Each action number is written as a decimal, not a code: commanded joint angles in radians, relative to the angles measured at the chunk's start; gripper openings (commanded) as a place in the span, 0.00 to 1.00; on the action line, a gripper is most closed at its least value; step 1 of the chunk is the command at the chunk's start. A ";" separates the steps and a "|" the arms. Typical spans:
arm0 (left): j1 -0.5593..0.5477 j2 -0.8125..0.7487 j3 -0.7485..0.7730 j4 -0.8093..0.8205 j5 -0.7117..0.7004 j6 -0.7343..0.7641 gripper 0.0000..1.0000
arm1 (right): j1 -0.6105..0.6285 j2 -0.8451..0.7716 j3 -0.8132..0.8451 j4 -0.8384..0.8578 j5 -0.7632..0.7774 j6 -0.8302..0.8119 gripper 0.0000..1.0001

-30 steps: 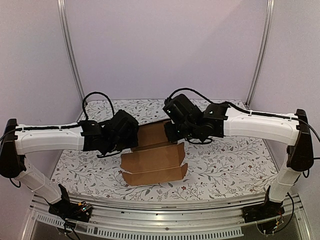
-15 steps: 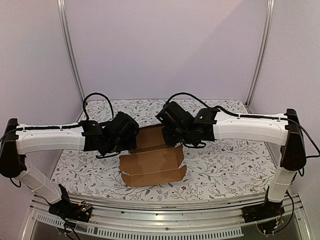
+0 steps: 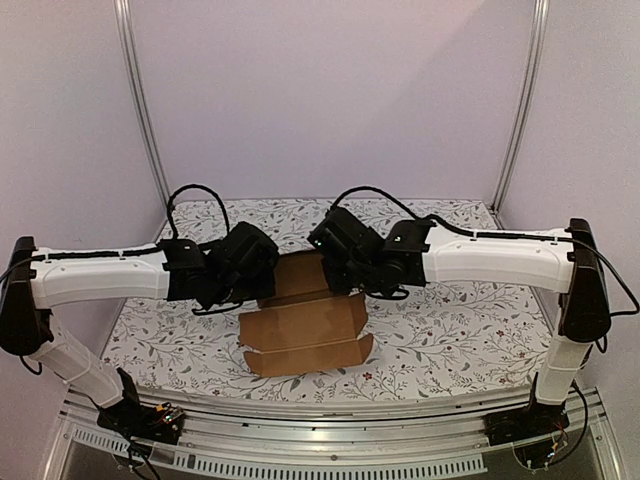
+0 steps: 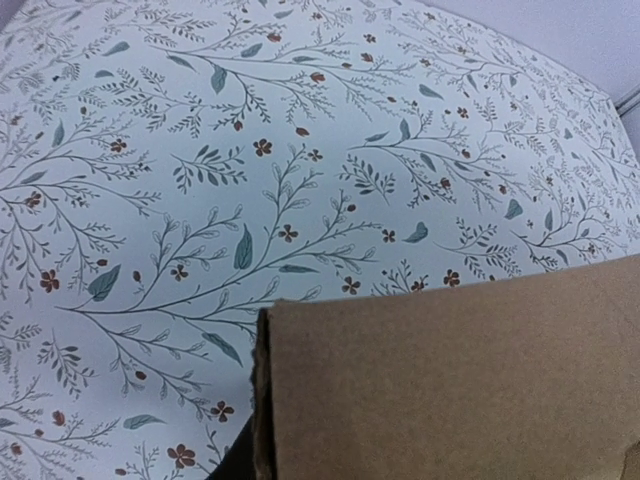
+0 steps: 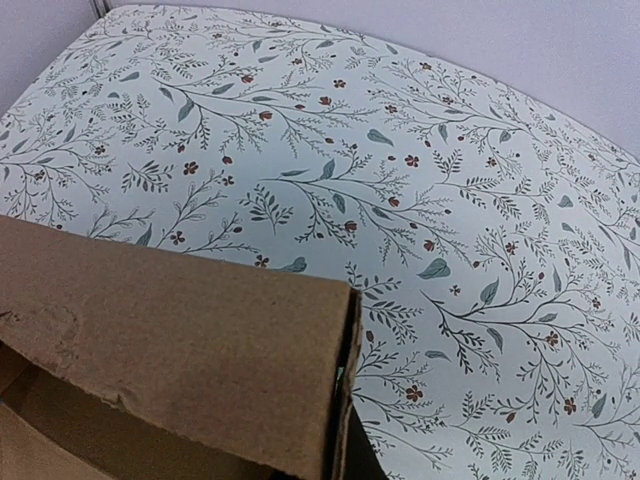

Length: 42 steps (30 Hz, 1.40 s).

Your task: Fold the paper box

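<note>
The paper box (image 3: 305,325), plain brown cardboard, lies half-formed mid-table, its front flap flat and its back panel raised. My left gripper (image 3: 264,286) sits at the box's back left corner. In the left wrist view the cardboard (image 4: 450,380) covers the jaws, leaving only a dark sliver of finger (image 4: 228,466) beside its left edge. My right gripper (image 3: 346,278) is at the back right corner. There the doubled right edge of the cardboard (image 5: 170,340) runs down into the shut jaws, with a dark finger (image 5: 362,462) just outside it.
The floral tablecloth (image 3: 450,320) covers the table. Two upright metal poles (image 3: 140,100) stand at the back corners before a plain wall. Both arms reach inward over the table's middle, their heads close together above the box's back edge.
My right arm has swung left and down onto the box's back right corner, and its jaws have closed there. The left arm has barely moved. The box shifted slightly left.
</note>
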 commanded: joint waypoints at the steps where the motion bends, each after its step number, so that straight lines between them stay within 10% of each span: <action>1: -0.012 0.013 0.041 0.054 0.045 0.009 0.29 | 0.028 0.038 0.045 0.041 -0.060 -0.010 0.00; 20: 0.020 -0.175 -0.020 -0.112 0.090 0.080 0.74 | -0.069 0.071 0.048 0.046 -0.191 -0.209 0.00; 42: 0.101 -0.320 -0.024 -0.056 0.362 0.353 0.75 | -0.110 0.058 -0.329 0.798 -0.558 -0.513 0.00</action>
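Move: Each hand is at one end of the paper box's far wall: the right still pinches the right end, while the left's fingers are already parting at the left end. From the left hand, the middle panel's centre lies about 8 cm right, 6 cm back and 4 cm lower. From the right hand, it is some 7 cm left, 7 cm back and 5 cm lower; the near flap is 13 cm back, 6 cm left and 8 cm down. The bare table spot the right hand heads towards is roughly 5 cm left and 17 cm below. The left fingers go on opening wide at the wall's end, then the hand comes free and draws off up by some 8 cm and back about 4 cm, turning clockwise. The right hand keeps its pinch on the far wall, easing slightly forward and left, then carries the box down about 7 cm towards the table and farther left while swinging it some 30 degrees counter-clockwise. ##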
